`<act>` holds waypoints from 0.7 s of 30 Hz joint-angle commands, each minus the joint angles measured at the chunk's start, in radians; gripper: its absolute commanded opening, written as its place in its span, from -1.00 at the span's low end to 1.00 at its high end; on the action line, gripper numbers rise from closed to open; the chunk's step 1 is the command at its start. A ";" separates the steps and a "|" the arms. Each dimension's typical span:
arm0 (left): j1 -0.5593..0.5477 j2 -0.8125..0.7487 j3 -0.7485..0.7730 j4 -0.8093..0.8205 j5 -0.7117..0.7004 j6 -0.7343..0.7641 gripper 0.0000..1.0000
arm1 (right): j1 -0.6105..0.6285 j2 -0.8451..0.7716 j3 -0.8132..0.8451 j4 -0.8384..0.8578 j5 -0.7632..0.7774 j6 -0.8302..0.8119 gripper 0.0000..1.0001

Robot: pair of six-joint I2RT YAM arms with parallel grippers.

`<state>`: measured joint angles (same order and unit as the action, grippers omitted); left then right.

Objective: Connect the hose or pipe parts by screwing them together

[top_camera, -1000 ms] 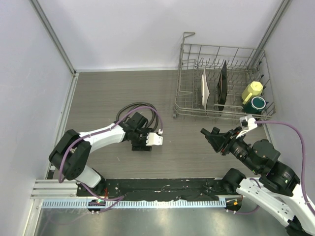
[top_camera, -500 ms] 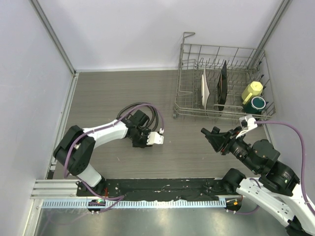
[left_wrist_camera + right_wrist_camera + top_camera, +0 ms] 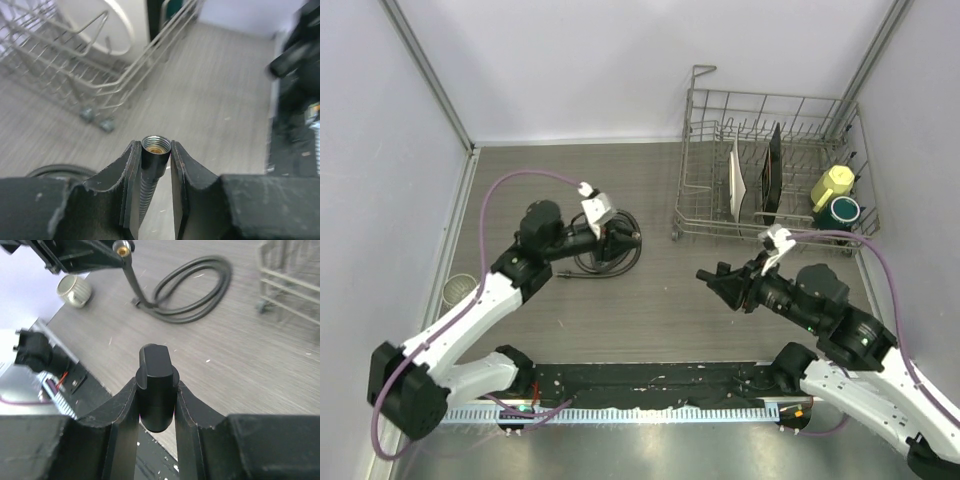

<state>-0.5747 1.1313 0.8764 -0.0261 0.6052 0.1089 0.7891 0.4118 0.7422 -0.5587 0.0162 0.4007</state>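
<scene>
A black ribbed hose lies coiled on the grey table left of centre, also seen as a loop in the right wrist view. My left gripper is shut on its end connector, held off the table, with the threaded metal mouth facing the right arm. My right gripper hovers right of centre, shut on the small black nozzle fitting, whose flattened tip points toward the left gripper. A gap of table separates the two parts.
A wire dish rack with plates, a yellow cup and a teal cup stands at the back right; its corner is close ahead of the left gripper. A pale ribbed cup lies by the left wall. A black rail runs along the near edge.
My left gripper closed on the hose end and lifted it off the table, swinging to face right. My right gripper moved left toward the centre, still holding the fitting.
</scene>
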 commanded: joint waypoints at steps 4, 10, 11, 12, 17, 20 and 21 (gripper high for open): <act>0.015 -0.263 -0.171 0.138 0.269 -0.186 -1.00 | 0.001 0.191 0.117 0.209 -0.428 -0.158 -0.99; 0.015 -0.403 -0.217 -0.064 0.324 -0.005 -1.00 | 0.002 0.449 0.274 0.188 -0.565 -0.373 -0.98; 0.015 -0.410 -0.221 -0.084 0.330 0.032 -1.00 | 0.002 0.484 0.357 0.148 -0.514 -0.458 -0.99; 0.015 -0.422 -0.229 -0.098 0.334 0.060 -1.00 | 0.004 0.524 0.396 0.107 -0.484 -0.492 -0.98; -0.003 -0.406 -0.237 -0.208 0.323 0.270 -1.00 | 0.051 0.665 0.545 -0.067 -0.495 -0.723 -0.98; -0.025 -0.364 -0.199 -0.284 0.304 0.345 -1.00 | 0.094 0.668 0.556 -0.041 -0.406 -0.792 -0.99; -0.027 -0.355 -0.192 -0.293 0.303 0.351 -1.00 | 0.111 0.679 0.568 -0.050 -0.389 -0.828 -0.99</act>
<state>-0.5823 0.7422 0.6415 -0.2157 0.9115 0.3149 0.8509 1.0985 1.2388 -0.5819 -0.4370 -0.2398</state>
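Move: The T connector, in the right fingers, lies about 16 cm to the right of the left hand, 9 cm back, and near its height; from the right hand, the held hose end is some 9 cm ahead and 17 cm left, also about level. The hose coil lies on the table about 9 cm ahead of the left hand, 8 cm left and 23 cm below; the rack's near-left foot is 12 cm ahead of that hand, 10 cm right, equally low. With the hose end still pinched, the left hand draws back about 12 cm and swings clockwise, rising slightly before it sinks. The right hand, keeping its grip on the T connector, sweeps left about 12 cm towards the hose end, dipping a touch, then rising and edging forward while turning some 40 degrees counter-clockwise with a tilt, so the fingers come to face each other. ##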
